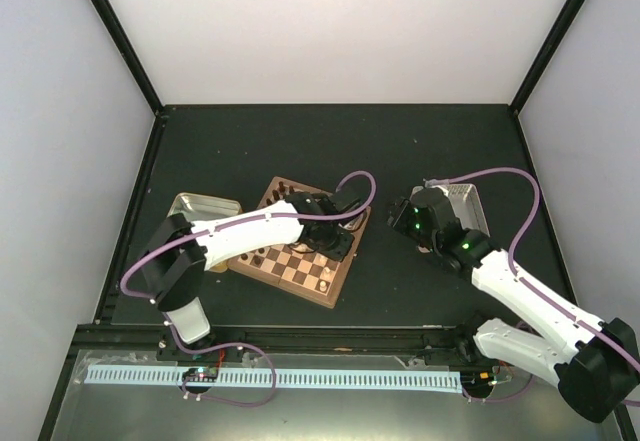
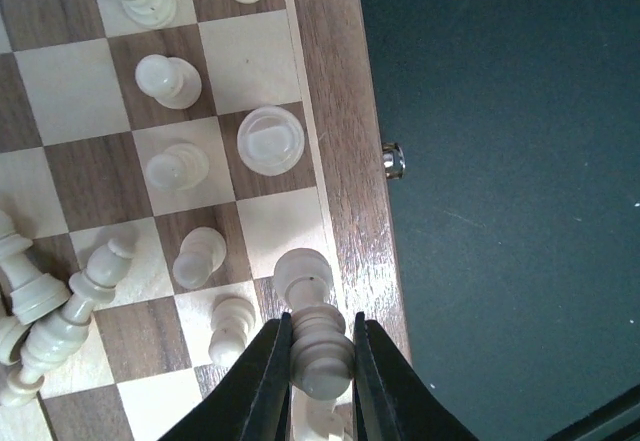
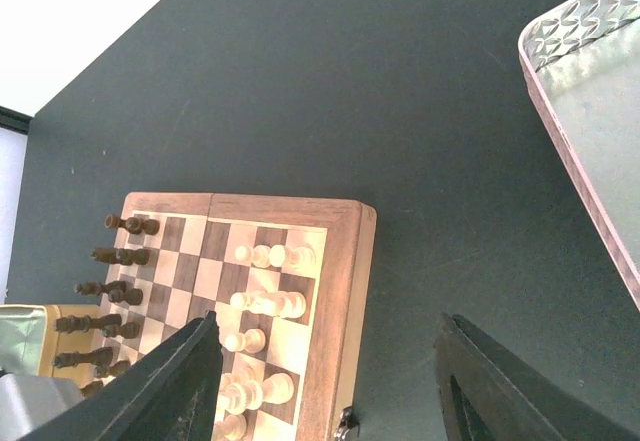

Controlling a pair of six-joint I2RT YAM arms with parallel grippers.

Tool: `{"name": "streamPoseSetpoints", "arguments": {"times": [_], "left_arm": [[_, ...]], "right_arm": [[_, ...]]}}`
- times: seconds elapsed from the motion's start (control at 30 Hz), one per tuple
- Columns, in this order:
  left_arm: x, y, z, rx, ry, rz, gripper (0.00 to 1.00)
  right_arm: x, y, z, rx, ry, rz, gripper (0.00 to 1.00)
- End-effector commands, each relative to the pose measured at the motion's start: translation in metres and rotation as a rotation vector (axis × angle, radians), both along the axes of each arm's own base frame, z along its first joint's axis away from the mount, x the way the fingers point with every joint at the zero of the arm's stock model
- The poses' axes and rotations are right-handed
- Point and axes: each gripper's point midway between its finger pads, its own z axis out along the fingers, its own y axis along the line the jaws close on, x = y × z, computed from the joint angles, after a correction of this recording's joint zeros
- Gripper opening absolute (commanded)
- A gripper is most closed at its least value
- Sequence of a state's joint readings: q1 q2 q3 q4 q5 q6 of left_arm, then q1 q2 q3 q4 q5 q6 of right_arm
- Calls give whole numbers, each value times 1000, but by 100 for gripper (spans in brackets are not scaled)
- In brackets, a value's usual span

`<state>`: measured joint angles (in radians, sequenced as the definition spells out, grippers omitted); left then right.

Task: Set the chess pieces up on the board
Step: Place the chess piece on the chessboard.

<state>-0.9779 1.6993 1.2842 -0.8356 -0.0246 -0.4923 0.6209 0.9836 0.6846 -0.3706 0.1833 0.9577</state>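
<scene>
The wooden board (image 1: pixel 336 294) lies left of centre on the dark table. My left gripper (image 2: pixel 320 327) is shut on a cream chess piece (image 2: pixel 318 349), holding it just above the squares at the board's brown rim (image 2: pixel 340 161). Other cream chess pieces (image 2: pixel 168 79) stand in two files along that edge, and a few lie toppled (image 2: pixel 70 306) at the left. My right gripper (image 3: pixel 330 351) is open with nothing between its fingers. It hovers over bare table beside the board's rim (image 3: pixel 335 281), and from there I see cream pieces (image 3: pixel 265 304) on the board.
Dark brown chessmen (image 3: pixel 120 286) line the board's far side. A gold tin tray (image 1: pixel 205 206) sits left of the board. A pinkish-grey tray (image 3: pixel 600 131) lies to the right, under the right arm (image 1: pixel 520 286). A small metal clasp (image 2: pixel 394 159) sticks out of the board's side.
</scene>
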Motion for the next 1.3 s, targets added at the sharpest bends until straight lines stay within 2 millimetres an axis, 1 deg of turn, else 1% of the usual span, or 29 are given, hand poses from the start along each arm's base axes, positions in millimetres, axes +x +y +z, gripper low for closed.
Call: {"name": "streamPoseSetpoints", "arguments": {"times": [0.0, 0.27, 0.47, 0.67, 0.83, 1.07, 1.17, 1.27], "left_arm": [[4, -8, 0, 22, -9, -14, 2], [6, -12, -19, 64, 11, -25, 3], [8, -9, -23, 90, 14, -22, 4], [8, -7, -23, 100, 10, -26, 16], [9, -8, -13, 80, -5, -25, 31], [19, -9, 16, 22, -79, -5, 44], [26, -2, 29, -2, -125, 25, 48], [34, 11, 42, -40, -167, 78, 51]], "right_arm": [[3, -8, -6, -35, -4, -29, 59], [2, -9, -6, -35, -6, -30, 59], [2, -8, -7, -33, 0, -25, 59], [1, -5, -11, -21, 7, -15, 59], [1, -1, -12, -5, 10, 2, 59], [0, -1, -10, -1, 7, 5, 59], [-1, -2, -9, 3, 3, 4, 59], [-1, -3, -8, 5, -1, 0, 59]]}}
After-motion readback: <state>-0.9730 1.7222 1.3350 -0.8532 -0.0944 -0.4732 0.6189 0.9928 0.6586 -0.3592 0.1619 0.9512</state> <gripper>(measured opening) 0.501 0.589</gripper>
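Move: The left hand holds a white chess piece upright just over the board. Its light square, at the board's right edge just nearer than the latch, lies about 1 cm ahead, 1 cm right and 6 cm below. Some 5 cm below are a squat white piece 3 cm ahead and 2 cm right, a pawn 2 cm ahead and 1 cm left, and another white piece 4 cm back and 1 cm left. From the empty right hand the square is roughly 12 cm left, 6 cm back and 13 cm down. The left hand lowers the held white piece about 2.5 cm, nearly straight down with a slight drift forward and right, onto the empty light square just on the near side of the squat piece, the wrist tilting some 5 degrees nearer to upright. It stays there while the fingers open to let go of the piece, then rises about 3.5 cm, easing a little forward, with the fingers still spreading to about half open, clear of the piece. ##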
